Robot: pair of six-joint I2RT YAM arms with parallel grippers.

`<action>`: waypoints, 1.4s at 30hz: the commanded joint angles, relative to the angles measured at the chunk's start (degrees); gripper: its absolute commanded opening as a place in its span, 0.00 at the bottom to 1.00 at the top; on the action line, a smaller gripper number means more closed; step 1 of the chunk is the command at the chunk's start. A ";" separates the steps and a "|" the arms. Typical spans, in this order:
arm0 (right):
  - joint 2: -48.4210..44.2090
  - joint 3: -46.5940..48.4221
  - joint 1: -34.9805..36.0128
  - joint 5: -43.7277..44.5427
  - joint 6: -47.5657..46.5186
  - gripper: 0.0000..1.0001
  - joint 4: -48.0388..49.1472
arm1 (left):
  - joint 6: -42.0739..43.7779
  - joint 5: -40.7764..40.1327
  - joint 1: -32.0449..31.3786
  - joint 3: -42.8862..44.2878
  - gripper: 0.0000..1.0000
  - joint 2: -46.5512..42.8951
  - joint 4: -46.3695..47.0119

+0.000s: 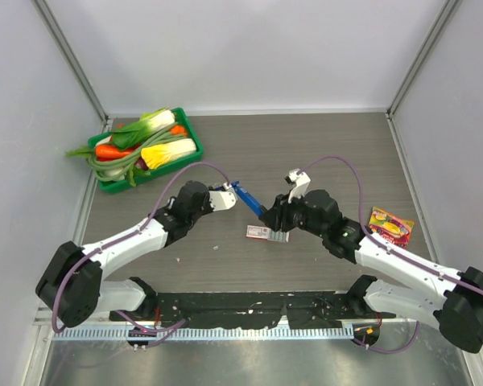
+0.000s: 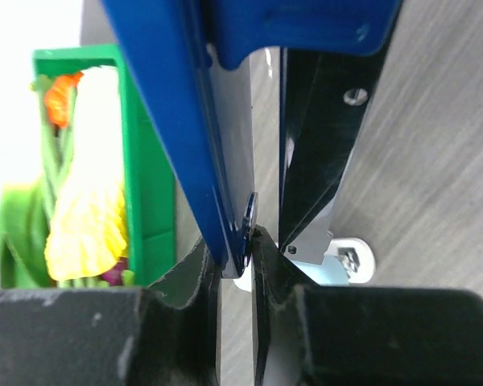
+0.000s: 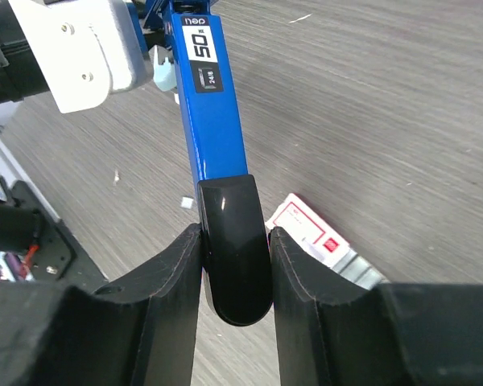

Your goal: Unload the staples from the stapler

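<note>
The dark-blue stapler (image 1: pixel 247 195) hangs above the table between my two grippers. My left gripper (image 1: pixel 225 198) is shut on the tip of its blue arm (image 2: pixel 185 121). In the left wrist view the gripper (image 2: pixel 237 251) pinches that thin tip, and the stapler's black arm (image 2: pixel 314 161) with a silvery end stands apart to the right. My right gripper (image 1: pixel 271 215) is shut on the stapler's rounded black end (image 3: pixel 235 249). The blue top (image 3: pixel 213 121) runs away from the right gripper (image 3: pixel 235 241) toward the left gripper. Grey strips of staples show in the small box on the table.
A small pink-and-white box (image 1: pixel 262 233) lies on the table under the right gripper and also shows in the right wrist view (image 3: pixel 310 233). A pale-blue part of the stapler shows near the left gripper. A green basket (image 1: pixel 189 129) of vegetables stands back left. A snack packet (image 1: pixel 390 225) lies right.
</note>
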 commanded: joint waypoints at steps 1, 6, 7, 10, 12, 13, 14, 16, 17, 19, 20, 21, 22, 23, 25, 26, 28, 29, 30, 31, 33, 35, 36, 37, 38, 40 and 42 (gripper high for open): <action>-4.38 2.23 -1.96 10.38 -6.85 0.01 4.12 | 12.71 -9.98 -4.00 -4.45 0.00 1.29 11.61; -7.45 1.62 -1.96 8.97 -14.15 0.01 1.92 | 16.25 -13.32 -4.89 -7.89 0.00 1.03 23.04; -7.90 1.27 -1.96 9.41 -14.94 0.01 1.92 | 16.69 -13.76 -4.98 -8.76 0.00 0.94 24.45; -8.43 0.21 -1.96 9.50 -18.02 0.01 3.32 | 18.36 -14.91 -5.50 -10.26 0.00 0.50 27.88; -7.99 0.47 -2.04 8.45 -20.12 0.01 3.94 | 20.02 -15.52 -6.46 -10.97 0.00 0.50 30.60; -7.21 0.74 -1.96 8.10 -20.57 0.01 4.20 | 20.47 -16.31 -6.91 -11.93 0.00 0.50 31.66; -6.85 1.26 -1.96 7.48 -21.36 0.01 4.72 | 21.34 -16.66 -7.43 -12.55 0.00 0.41 33.85; -5.88 1.53 -1.96 5.81 -21.81 0.01 6.39 | 23.45 -17.80 -9.10 -14.21 0.00 0.50 36.05; -5.70 1.70 -1.96 3.28 -22.07 0.01 7.70 | 24.24 -18.33 -10.24 -14.92 0.00 0.50 39.02; -5.09 1.88 -1.96 1.59 -22.16 0.01 8.77 | 28.45 -19.30 -11.30 -17.46 0.00 0.59 43.34; -4.65 2.14 -1.87 1.24 -22.33 0.01 9.03 | 29.95 -19.83 -12.35 -18.34 0.00 0.50 47.45; -4.56 2.41 -1.96 0.28 -22.68 0.01 8.95 | 32.92 -19.92 -12.71 -19.92 0.00 0.50 49.14; -4.47 2.67 -1.96 0.10 -22.60 0.01 9.04 | 33.91 -20.01 -13.15 -20.46 0.00 0.33 52.29; -4.12 2.76 -1.96 0.01 -22.51 0.01 9.12 | 34.44 -20.96 -13.76 -20.81 0.00 0.24 52.59; -3.95 2.76 -1.96 -0.43 -22.68 0.01 9.13 | 35.14 -21.59 -14.03 -20.73 0.00 0.06 52.76; -4.29 2.67 -1.96 -0.61 -22.68 0.01 9.30 | 35.50 -21.94 -14.20 -20.73 0.00 -0.11 53.03; -4.38 3.20 -1.96 -1.05 -22.60 0.01 8.95 | 38.03 -22.20 -14.73 -21.25 0.00 -0.03 55.82; -4.91 3.29 -1.87 -1.14 -22.42 0.01 9.04 | 39.09 -22.64 -15.78 -21.43 0.00 -0.03 56.36; -5.17 3.11 -1.96 -0.88 -22.51 0.01 9.38 | 40.23 -22.38 -16.22 -21.86 0.00 -0.03 57.41; -5.18 2.68 -1.87 -0.18 -22.51 0.01 9.82 | 40.42 -22.12 -16.40 -22.13 0.00 0.15 58.55; -4.83 4.59 -1.87 -1.04 -22.78 0.01 8.08 | 42.86 -23.07 -17.10 -22.74 0.00 2.34 60.30; -5.26 5.04 -1.78 -1.58 -21.46 0.01 7.54 | 47.44 -24.22 -21.22 -23.62 0.00 3.31 67.49; -6.31 4.35 -1.69 -0.97 -21.19 0.01 8.06 | 48.24 -23.53 -21.93 -23.28 0.00 3.14 70.40; -6.75 3.82 -1.78 -0.09 -21.02 0.01 9.46 | 48.77 -23.78 -21.94 -22.67 0.00 3.40 71.56; -6.84 3.29 -1.87 1.66 -20.49 0.01 10.09 | 47.20 -23.96 -21.59 -21.18 0.00 3.84 72.36; -4.66 3.37 -1.96 3.60 -20.14 0.01 8.52 | 43.34 -25.10 -20.19 -20.11 0.00 4.10 60.73; -2.90 5.99 -1.78 0.99 -19.35 0.01 5.18 | 44.27 -22.93 -20.62 -23.34 0.00 5.68 66.39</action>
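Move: I hold the opened stapler between my hands, one leg in each. Its hinge is about 9 cm to my left hand's right, 2 cm ahead and some 4 cm higher; from my right hand it is about 8 cm ahead, 11 cm left and level. The light-blue staple remover lies 5 cm back and 5 cm left of my left hand, 10 cm below. The staple box is about 15 cm under my right hand, 4 cm back and 1 cm left. I open the stapler wider, keeping both pinches. My left hand nudges forward, then draws back and rises some 6 cm overall, rolling and tipping its fingers up until they point nearly level forward. My right hand, on the black tip, eases about 3 cm to the right and then sinks nearly as much towards the staple box, rolling about 25 degrees. ##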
